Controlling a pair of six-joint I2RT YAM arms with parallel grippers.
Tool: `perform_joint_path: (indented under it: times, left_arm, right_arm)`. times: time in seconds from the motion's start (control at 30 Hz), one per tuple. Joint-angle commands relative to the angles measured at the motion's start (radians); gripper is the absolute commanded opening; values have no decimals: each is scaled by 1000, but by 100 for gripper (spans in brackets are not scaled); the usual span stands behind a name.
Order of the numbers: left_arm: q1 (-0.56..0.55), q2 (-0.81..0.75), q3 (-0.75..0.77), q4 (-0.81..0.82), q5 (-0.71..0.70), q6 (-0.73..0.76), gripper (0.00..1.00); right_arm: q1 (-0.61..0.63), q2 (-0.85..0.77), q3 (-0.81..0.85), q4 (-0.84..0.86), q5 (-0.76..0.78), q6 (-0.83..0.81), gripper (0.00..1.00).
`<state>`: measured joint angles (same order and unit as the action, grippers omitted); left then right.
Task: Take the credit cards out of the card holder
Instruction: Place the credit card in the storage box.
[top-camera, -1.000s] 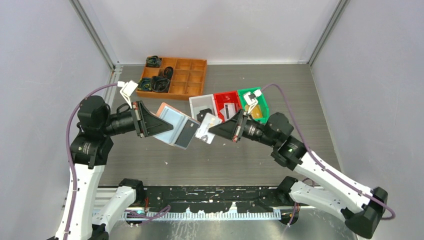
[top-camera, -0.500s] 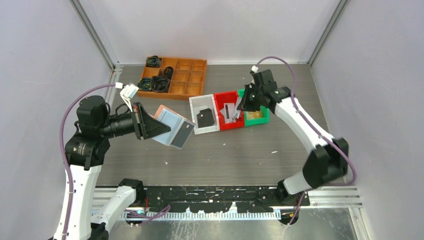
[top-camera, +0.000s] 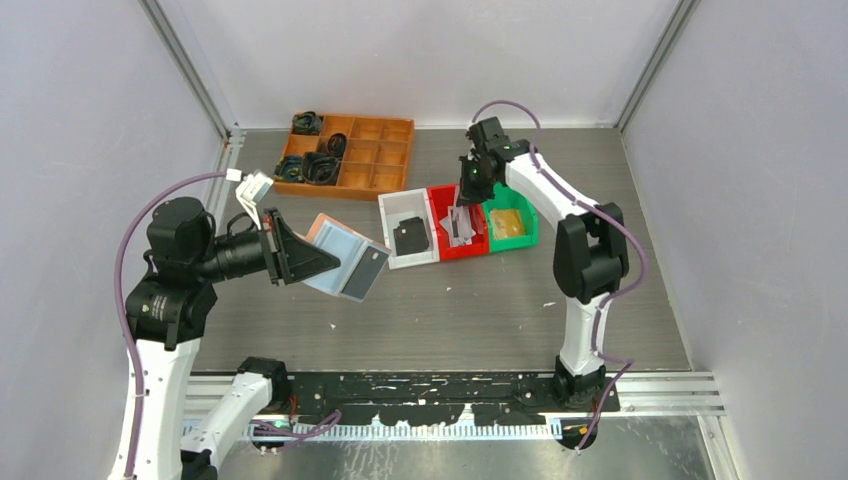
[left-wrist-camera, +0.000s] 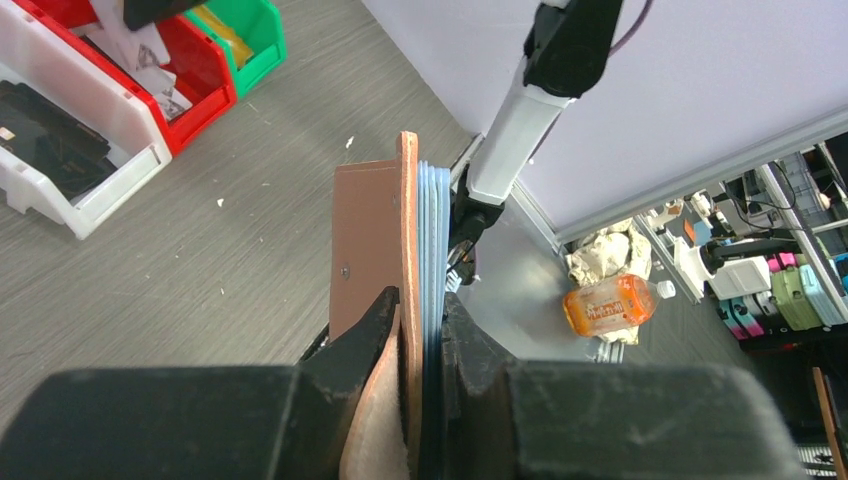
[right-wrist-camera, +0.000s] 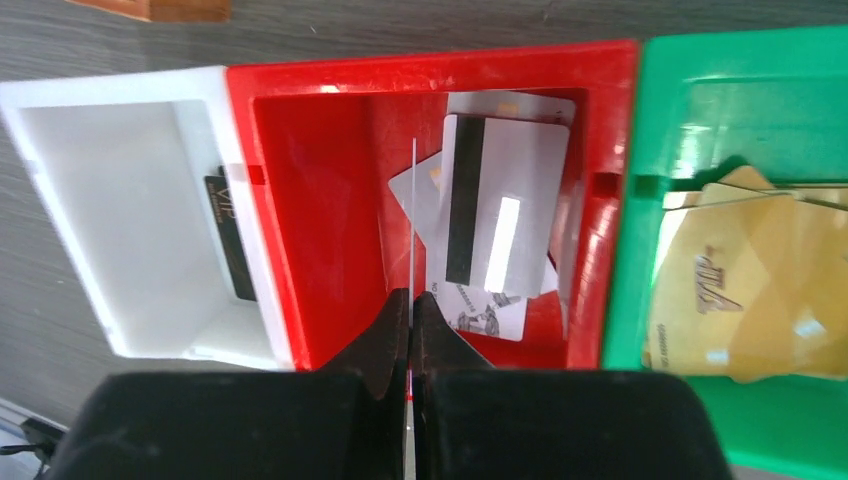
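My left gripper (top-camera: 303, 259) is shut on the salmon-pink card holder (top-camera: 338, 254) and holds it above the table, its bluish sleeves fanned out with a dark card (top-camera: 369, 271) showing. In the left wrist view the holder (left-wrist-camera: 400, 230) stands edge-on between the fingers of the left gripper (left-wrist-camera: 420, 305). My right gripper (top-camera: 463, 196) hovers over the red bin (top-camera: 447, 193), shut on a thin white credit card (right-wrist-camera: 412, 210) seen edge-on, just ahead of the gripper (right-wrist-camera: 411, 298). Several white cards, one with a dark stripe (right-wrist-camera: 500, 225), lie in the red bin (right-wrist-camera: 320, 200).
A white bin (top-camera: 394, 205) with a black card (right-wrist-camera: 228, 245) stands left of the red bin. A green bin (top-camera: 520, 205) with yellow-tan cards (right-wrist-camera: 740, 290) stands to its right. An orange compartment tray (top-camera: 380, 155) sits at the back.
My right gripper pulled a white card away from the holder and swung back and right to above the red bin. The left gripper kept the holder almost still.
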<state>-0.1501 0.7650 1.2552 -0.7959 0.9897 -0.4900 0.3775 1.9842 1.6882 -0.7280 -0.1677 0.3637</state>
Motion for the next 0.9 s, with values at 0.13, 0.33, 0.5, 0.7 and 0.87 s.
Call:
perform_joint_path:
  times: [0.13,0.33,0.5,0.7,0.87]
  left_arm:
    - [3,-23,24,120,9,-53,0]
    - [3,-34,10,119,9,-57,0]
    - [2,-35,10,131,7,-74,0]
    - [3,-46,-9,187,-4,-119,0]
    - [2,-89,-105,360,-85,-245,0]
  right_arm:
    - [61,65,48,-8,13,-43,12]
    - [60,23,11,-2,111,-53,40]
    - [79,-96,-1,0,164,-42,44]
    - [116,-365,-70,73,81,56,57]
    - [120,-719,-521,662,-212,475,85]
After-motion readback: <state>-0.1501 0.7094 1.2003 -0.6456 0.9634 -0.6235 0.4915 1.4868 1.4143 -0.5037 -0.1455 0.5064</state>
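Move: The right hand, still pinching a white card that points down, has the red box's middle about 8 cm below it, some 2 cm back and 1 cm to the left. From that hand, the white box stands about 11 cm left and 4 cm back, and the green box about 9 cm right and level with it. From the left hand, which holds the card holder, the red box lies about 27 cm ahead, 20 cm right and 35 cm below. The right hand sinks about 4 cm towards the red box, easing a couple of centimetres left and slightly back, and its fingers open to let go of the card low over the cards already there. With the fingers still spreading until nearly wide open, it then lifts away quickly by some 18 cm, drawing back about 5 cm towards its base as the wrist tips the fingers up and outwards by roughly 25 degrees, while the left hand keeps its grip on the card holder, nearly still. ##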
